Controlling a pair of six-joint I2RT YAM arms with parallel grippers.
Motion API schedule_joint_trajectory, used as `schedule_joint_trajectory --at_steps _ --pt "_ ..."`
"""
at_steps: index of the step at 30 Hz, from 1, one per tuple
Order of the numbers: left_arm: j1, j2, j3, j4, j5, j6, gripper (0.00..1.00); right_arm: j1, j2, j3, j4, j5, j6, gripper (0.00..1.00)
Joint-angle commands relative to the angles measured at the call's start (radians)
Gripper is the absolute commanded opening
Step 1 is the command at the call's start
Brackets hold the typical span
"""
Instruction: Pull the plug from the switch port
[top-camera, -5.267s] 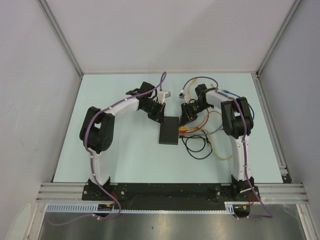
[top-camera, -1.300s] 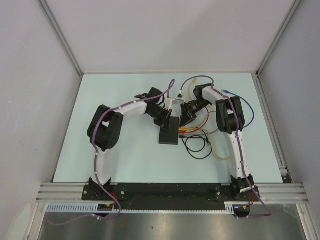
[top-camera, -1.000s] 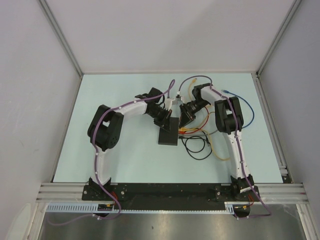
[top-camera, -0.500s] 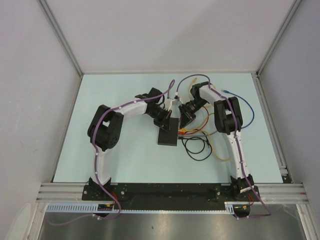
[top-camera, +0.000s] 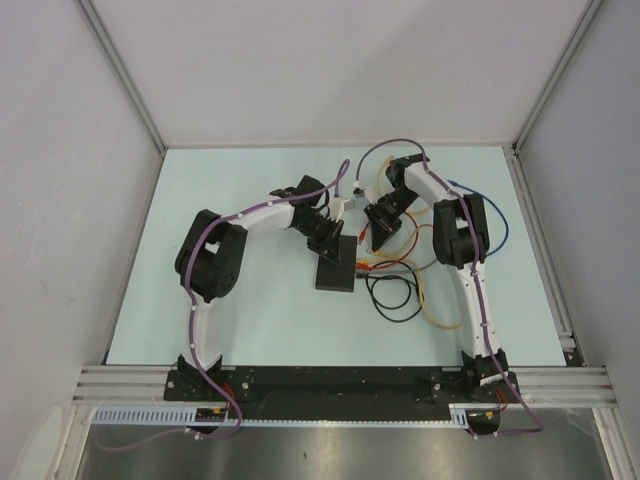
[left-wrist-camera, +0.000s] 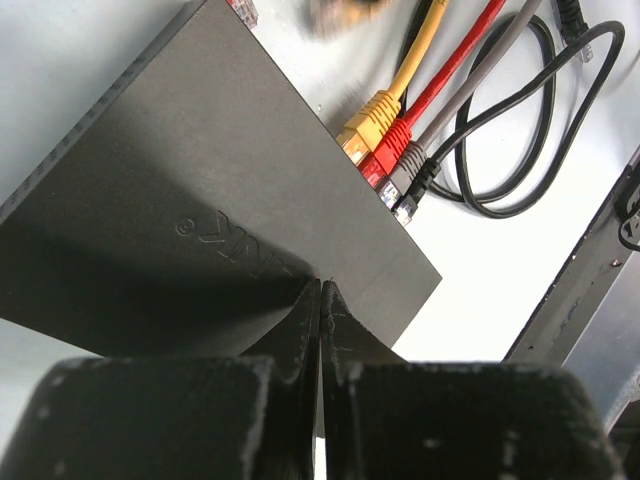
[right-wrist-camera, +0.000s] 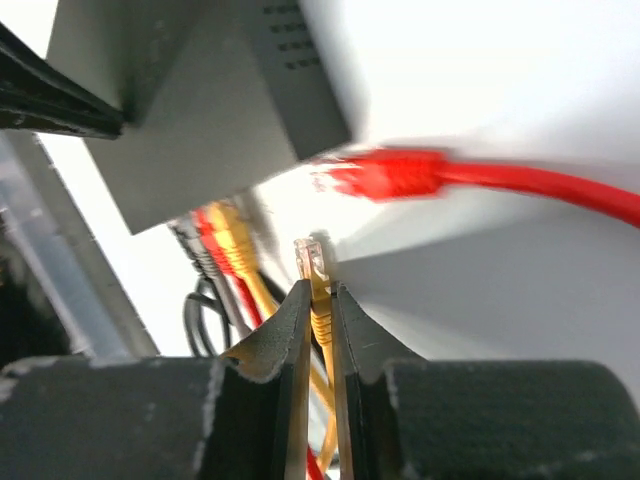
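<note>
The switch is a flat black box lying mid-table. My left gripper is shut, and its tips press down on the top of the switch. Yellow, red, grey and black plugs sit side by side in the ports on its edge. My right gripper is shut on a yellow plug, whose clear tip is free in the air, apart from the switch. In the top view the right gripper hangs just right of the box.
A loose red plug on its cable lies blurred beside the switch. Black, yellow and blue cables trail over the table right of the box. White walls and aluminium rails enclose the table.
My right gripper has drawn back to the right, away from the switch's edge, and tightened on the yellow plug. The left gripper has stayed pressed on the switch.
</note>
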Motion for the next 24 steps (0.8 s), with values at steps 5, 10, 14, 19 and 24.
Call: schedule_joint_trajectory --at_steps 5,10,14,19,24 --pt "-0.010 0.052 -0.018 0.010 -0.120 0.032 0.00 -0.039 -0.207 0.043 -0.003 0.188 -0.021 0.00" --pt "-0.012 0.064 -0.002 0.009 -0.117 0.029 0.00 -0.083 -0.292 -0.013 0.020 0.128 0.011 0.34" --pt "-0.010 0.063 -0.001 0.006 -0.117 0.034 0.00 -0.145 -0.443 -0.061 0.041 -0.032 0.071 0.60" --pt "-0.012 0.064 -0.005 0.010 -0.118 0.034 0.00 -0.152 -0.688 -0.304 -0.032 0.061 -0.018 0.62" --pt "-0.012 0.069 -0.002 0.012 -0.115 0.031 0.00 -0.148 -0.847 -0.656 -0.061 0.226 0.023 0.63"
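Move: The yellow plug, already out of the switch, sits in the right fingers just above the table; the clear table spot for it is about 4 cm right and 1 cm ahead. From that hand, the loose red plug lies some 4 cm left and 3 cm ahead, the switch's middle about 10 cm left and 4 cm back. The left hand has the yellow plug roughly 11 cm to its right, 2 cm ahead and 2 cm lower. Right hand rises some 16 cm and rightward from the switch, releases the yellow plug, then draws back. ##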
